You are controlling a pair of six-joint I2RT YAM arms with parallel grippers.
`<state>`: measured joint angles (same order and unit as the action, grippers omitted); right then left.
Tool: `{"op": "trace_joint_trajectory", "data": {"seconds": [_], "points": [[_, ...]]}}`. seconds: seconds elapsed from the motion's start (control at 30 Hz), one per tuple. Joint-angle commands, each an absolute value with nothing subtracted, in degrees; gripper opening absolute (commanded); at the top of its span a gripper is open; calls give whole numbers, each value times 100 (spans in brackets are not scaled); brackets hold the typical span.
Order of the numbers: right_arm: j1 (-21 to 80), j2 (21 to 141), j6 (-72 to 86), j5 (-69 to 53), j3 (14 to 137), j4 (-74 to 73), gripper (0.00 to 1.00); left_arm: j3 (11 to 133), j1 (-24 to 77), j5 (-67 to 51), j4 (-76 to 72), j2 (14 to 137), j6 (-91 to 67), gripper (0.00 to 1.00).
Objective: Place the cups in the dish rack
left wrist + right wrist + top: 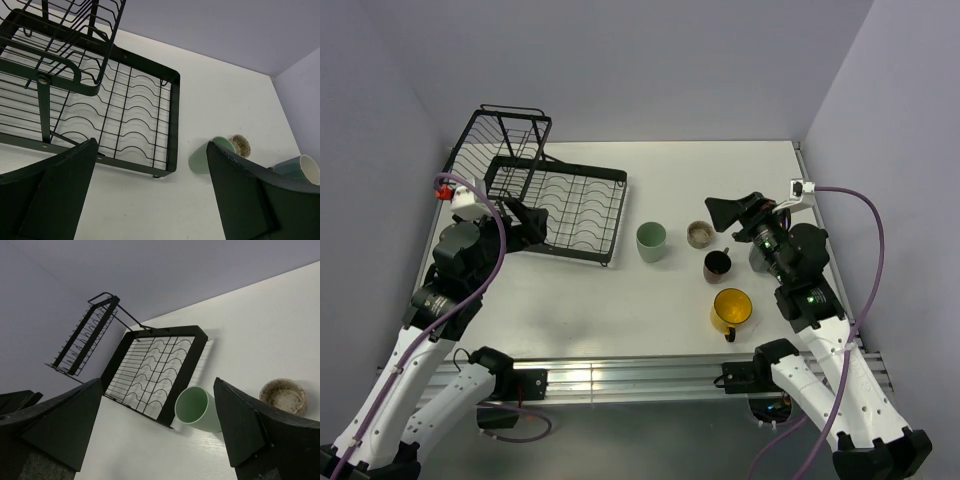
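Five cups stand on the white table to the right of the dish rack [618, 182]: a pale green tumbler [651, 241], a beige speckled cup [699, 234], a dark brown mug [717, 265], a yellow mug [731, 309] and a grey-green cup partly hidden behind my right arm. The black wire dish rack has nothing in it. My left gripper [528, 225] hangs open over the rack's near left edge. My right gripper [728, 214] is open just behind the beige cup and the brown mug. In the right wrist view the tumbler [197, 407] and beige cup [283, 395] lie beyond the open gripper [159, 385]. The left wrist view shows the rack [173, 115] and tumbler [201, 160].
The rack's taller basket section [505, 140] rises at the back left, close to the left wall. Purple walls enclose the table on three sides. A metal rail [620, 378] runs along the near edge by the arm bases.
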<state>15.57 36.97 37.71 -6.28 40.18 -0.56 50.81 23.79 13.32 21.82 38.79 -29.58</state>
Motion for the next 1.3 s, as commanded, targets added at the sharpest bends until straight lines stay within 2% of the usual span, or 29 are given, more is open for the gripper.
{"op": "trace_joint_trajectory", "data": {"seconds": [0.0,0.53,0.7,0.8,0.83,0.97,1.03,1.17,1.27], "points": [[1582,3674,3665,-537,4333,44,100,5106,2338,1248,2013,3832,-2909,98],[1591,4069,3208,-26,4895,-851,100,5054,2215,1055,1925,3823,-2944,97],[1661,4692,2971,-649,5168,-792,99,5071,2206,1002,1934,3832,-2936,96],[2169,5245,2787,-371,5518,-913,91,5071,2206,1028,1942,3797,-2944,96],[2623,5456,2699,-143,5685,-1184,90,5054,2206,1028,1925,3788,-2944,96],[3646,6704,2444,1176,6415,-1723,86,5054,2197,1020,1925,3814,-2944,96],[3910,7151,2417,1581,6477,-1662,84,5071,2188,1020,1942,3832,-2944,96],[4236,7890,2461,1766,6819,-1775,64,5063,2188,1011,1942,3815,-2944,96],[4359,8235,2461,2074,6934,-1846,64,5045,2188,1011,1934,3788,-2944,96]]}}
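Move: From the right hand the green cup stands about 9 cm ahead, 13 cm left and 27 cm below. The small grey cup is some 10 cm ahead and 3 cm left of the hand, the brown mug about 4 cm ahead and 1 cm right, both nearly 30 cm below. The rack's near right corner is roughly 5 cm ahead and 24 cm left. From the left hand the green cup lies about 10 cm ahead and 22 cm to the right, 26 cm below. Swing the right gripper left about 14 cm to the green cup, after a slow first creep slightly forward and to the right, then sink some 12 cm while reaching 5 cm forward. Tip the level fingers downward and roll the hand's left side down about 30 degrees, narrowing the wide-open jaws to about two thirds, still clear above the cup. ##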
